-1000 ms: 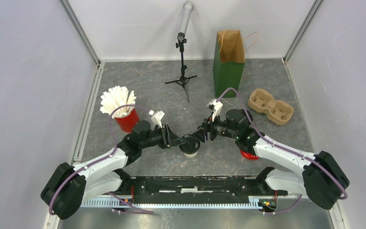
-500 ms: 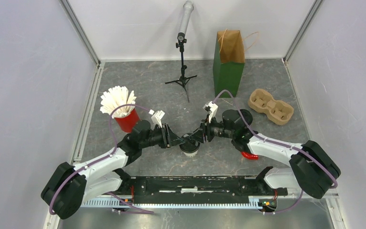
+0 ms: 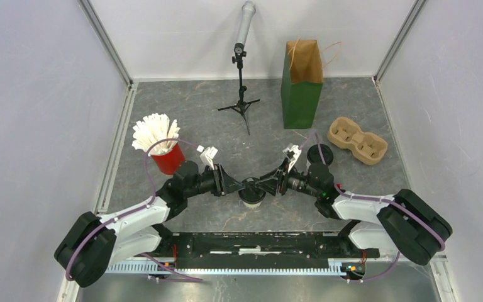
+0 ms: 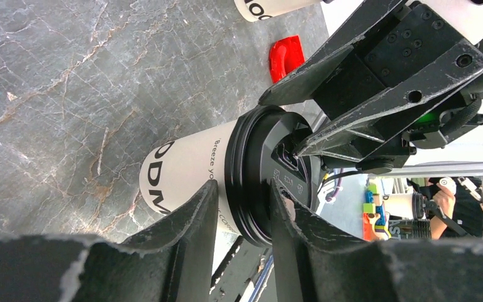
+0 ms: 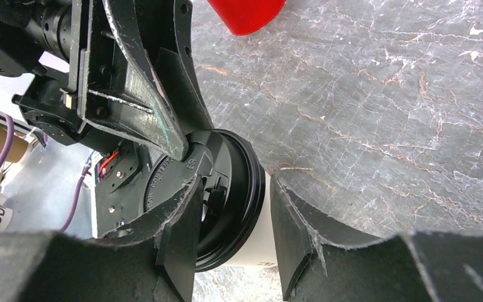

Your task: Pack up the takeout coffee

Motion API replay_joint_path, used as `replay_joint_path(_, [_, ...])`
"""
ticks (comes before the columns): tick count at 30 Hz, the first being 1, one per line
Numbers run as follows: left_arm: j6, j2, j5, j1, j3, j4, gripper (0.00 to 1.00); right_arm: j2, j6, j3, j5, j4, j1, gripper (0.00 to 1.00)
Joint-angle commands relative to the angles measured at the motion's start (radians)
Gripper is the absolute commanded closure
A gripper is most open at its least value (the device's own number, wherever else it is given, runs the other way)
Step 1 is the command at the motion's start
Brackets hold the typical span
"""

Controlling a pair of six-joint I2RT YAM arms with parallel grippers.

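The takeout coffee (image 3: 252, 196), a cream paper cup (image 4: 188, 170) with a black lid (image 4: 251, 157), stands on the grey table between both arms. My left gripper (image 3: 238, 185) comes in from the left and is shut on it. In the left wrist view, the left gripper (image 4: 244, 189) has one finger against the cup wall under the lid's rim and the other on the lid's top. My right gripper (image 3: 267, 186) meets it from the right. In the right wrist view, the right gripper (image 5: 236, 185) pinches the lid's rim (image 5: 239, 170) the same way.
A tall green paper bag (image 3: 302, 85) stands open at the back. The brown cup carrier (image 3: 356, 139) lies to its right. A red cup of white sticks (image 3: 163, 151) stands by the left arm. A black tripod (image 3: 242, 94) stands at the back centre. A small red object (image 4: 285, 55) lies beyond the cup.
The right arm has dropped lower, and its jaws have narrowed onto the lid's rim. The left gripper stayed in place and tightened slightly.
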Motion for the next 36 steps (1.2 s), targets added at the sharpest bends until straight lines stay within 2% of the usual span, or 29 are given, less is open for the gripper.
replay_joint_path(1, [0.053, 0.000, -0.092, 0.007, -0.056, -0.185, 0.60, 0.063, -0.056, -0.112, 0.035, -0.128, -0.005, 0.52])
replay_joint_path(6, [0.060, -0.016, -0.105, 0.007, -0.060, -0.208, 0.61, 0.114, -0.038, -0.134, 0.026, -0.053, -0.004, 0.52])
replay_joint_path(11, [0.040, -0.027, -0.086, 0.007, -0.062, -0.178, 0.61, 0.072, -0.058, -0.108, 0.034, -0.116, -0.005, 0.51])
replay_joint_path(13, [0.028, -0.043, -0.053, 0.007, -0.028, -0.170, 0.59, 0.005, -0.061, -0.066, 0.029, -0.188, -0.005, 0.49])
replay_joint_path(18, [0.018, -0.093, -0.002, 0.009, 0.116, -0.222, 0.46, -0.163, -0.123, 0.126, 0.087, -0.471, -0.005, 0.29])
replay_joint_path(21, [0.038, -0.109, -0.008, 0.009, 0.210, -0.291, 0.40, -0.215, -0.176, 0.242, 0.114, -0.611, -0.005, 0.22])
replay_joint_path(26, [0.113, -0.086, -0.042, 0.008, 0.319, -0.420, 0.35, -0.289, -0.205, 0.280, 0.089, -0.707, -0.005, 0.19])
replay_joint_path(31, [0.126, -0.056, -0.025, 0.009, 0.323, -0.443, 0.34, -0.341, -0.227, 0.253, 0.091, -0.792, -0.005, 0.21])
replay_joint_path(36, [0.141, -0.024, -0.024, 0.009, 0.303, -0.442, 0.35, -0.356, -0.194, 0.219, 0.037, -0.789, -0.005, 0.22])
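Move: The black lid on the takeout cup lies between the fingertips: its middle is about 4 cm right and 1 cm back of the left hand, 3 cm left and 1 cm back of the right, at roughly their height. The other lidded cup's lid is some 19 cm right and 9 cm ahead of the right hand; the red clip lies about 22 cm right of that hand, 11 cm lower. From the left hand, the red straw cup is about 22 cm left and 11 cm ahead. Both hands keep their fingertips bearing down on the lid of the cup for about half a second, then open and come free together. The left rises some 8 cm and slightly forward before sinking back a little; the right rises about 6 cm, then eases down, back and to its right, away from the lid, its fingertips dipping some 10 degrees. ##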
